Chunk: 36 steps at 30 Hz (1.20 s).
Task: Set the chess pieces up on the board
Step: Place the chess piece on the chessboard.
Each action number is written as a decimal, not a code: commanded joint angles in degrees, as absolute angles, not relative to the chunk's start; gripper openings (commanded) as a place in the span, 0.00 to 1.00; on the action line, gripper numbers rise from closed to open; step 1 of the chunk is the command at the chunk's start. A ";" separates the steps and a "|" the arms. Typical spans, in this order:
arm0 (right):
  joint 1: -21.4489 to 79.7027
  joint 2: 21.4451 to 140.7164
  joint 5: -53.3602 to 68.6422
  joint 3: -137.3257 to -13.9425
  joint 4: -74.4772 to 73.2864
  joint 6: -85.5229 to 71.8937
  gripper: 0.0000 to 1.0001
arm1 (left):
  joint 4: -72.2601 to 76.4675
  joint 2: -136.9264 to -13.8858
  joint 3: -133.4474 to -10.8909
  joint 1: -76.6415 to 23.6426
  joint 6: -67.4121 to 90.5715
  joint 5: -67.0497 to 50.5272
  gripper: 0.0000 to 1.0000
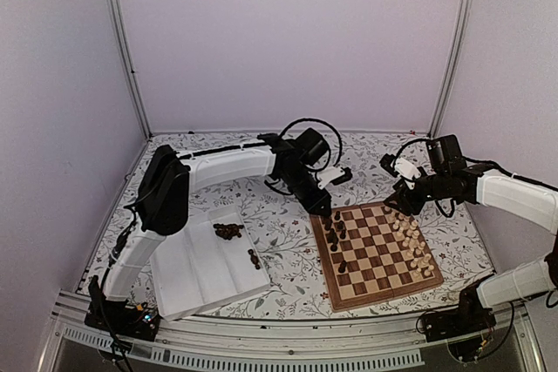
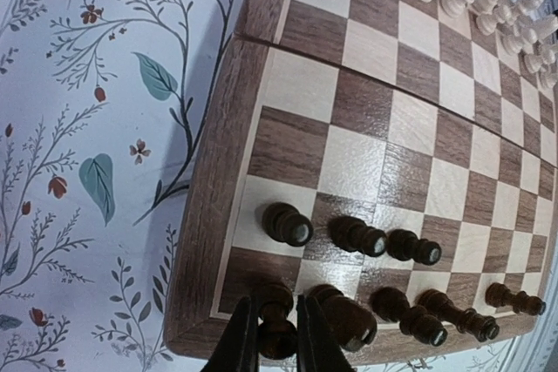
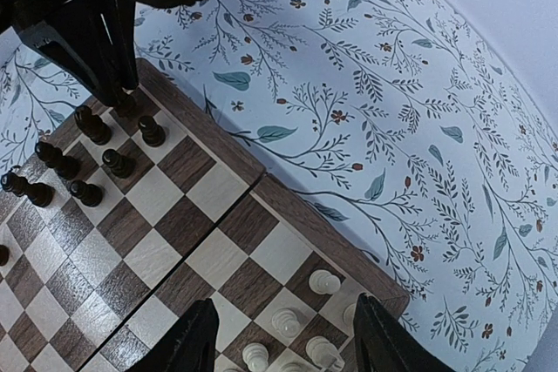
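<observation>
The board (image 1: 375,248) lies right of centre. Dark chess pieces (image 1: 336,234) stand along its left side and cream ones (image 1: 414,246) along its right. My left gripper (image 1: 321,208) is at the far left corner, shut on a dark piece (image 2: 277,315) over the corner square. The black fingers (image 2: 237,341) pinch its neck, and other dark pieces (image 2: 357,237) stand beside it. My right gripper (image 3: 283,337) hangs open above the far right corner (image 3: 349,259) with cream pieces (image 3: 324,282) below it and nothing held. In the right wrist view the left gripper (image 3: 118,93) shows among dark pieces (image 3: 118,163).
A white ridged tray (image 1: 200,280) lies left of the board, with a heap of dark pieces (image 1: 228,231) and one more (image 1: 254,259) on it. The floral tablecloth (image 2: 96,128) surrounds the board. Cables loop behind the left wrist (image 1: 305,141).
</observation>
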<state>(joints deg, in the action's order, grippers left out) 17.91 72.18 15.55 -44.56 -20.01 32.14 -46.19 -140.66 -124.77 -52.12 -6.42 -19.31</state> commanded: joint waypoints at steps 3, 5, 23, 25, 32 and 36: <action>17.71 72.60 16.14 -45.09 -19.51 31.92 0.56 | -47.13 -142.42 -126.29 -52.65 -6.44 -19.52 0.05; 17.62 72.52 16.23 -45.09 -19.63 32.03 0.56 | -47.14 -142.62 -126.46 -52.65 -6.27 -18.69 0.05; 17.66 72.69 16.47 -45.18 -19.87 31.99 0.57 | -46.12 -141.01 -126.27 -52.73 -6.17 -16.99 0.29; 17.64 72.69 16.44 -45.18 -19.90 31.99 0.57 | -45.56 -140.54 -125.98 -52.75 -6.15 -17.05 0.32; 17.66 72.61 16.63 -45.26 -19.95 31.99 0.57 | -44.32 -136.41 -124.78 -52.35 -7.16 -18.43 0.36; 17.62 72.69 16.93 -45.26 -20.03 32.00 0.57 | -44.12 -131.59 -123.30 -51.63 -7.89 -18.95 0.38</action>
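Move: The left hand holds a dark chess piece just above the board's far-left corner square, which is straight below, about 4 cm down. The nearest dark pieces stand close in: one about 3 cm to the right and level with it, one some 3 cm nearer the base and 1 cm to the right, and one diagonally between, about 3 cm back and 4 cm right. For the right hand that corner square is roughly 20 cm to the left, level ahead and some 11 cm lower. The left hand's fingertips let go of the dark chess piece over the corner square: the hand first settles about half a centimetre down, then the fingers spread from nearly shut to about a third open while the hand drifts slightly forward. With the fingers off either side of the piece, the hand begins to rise, some 1 cm. ##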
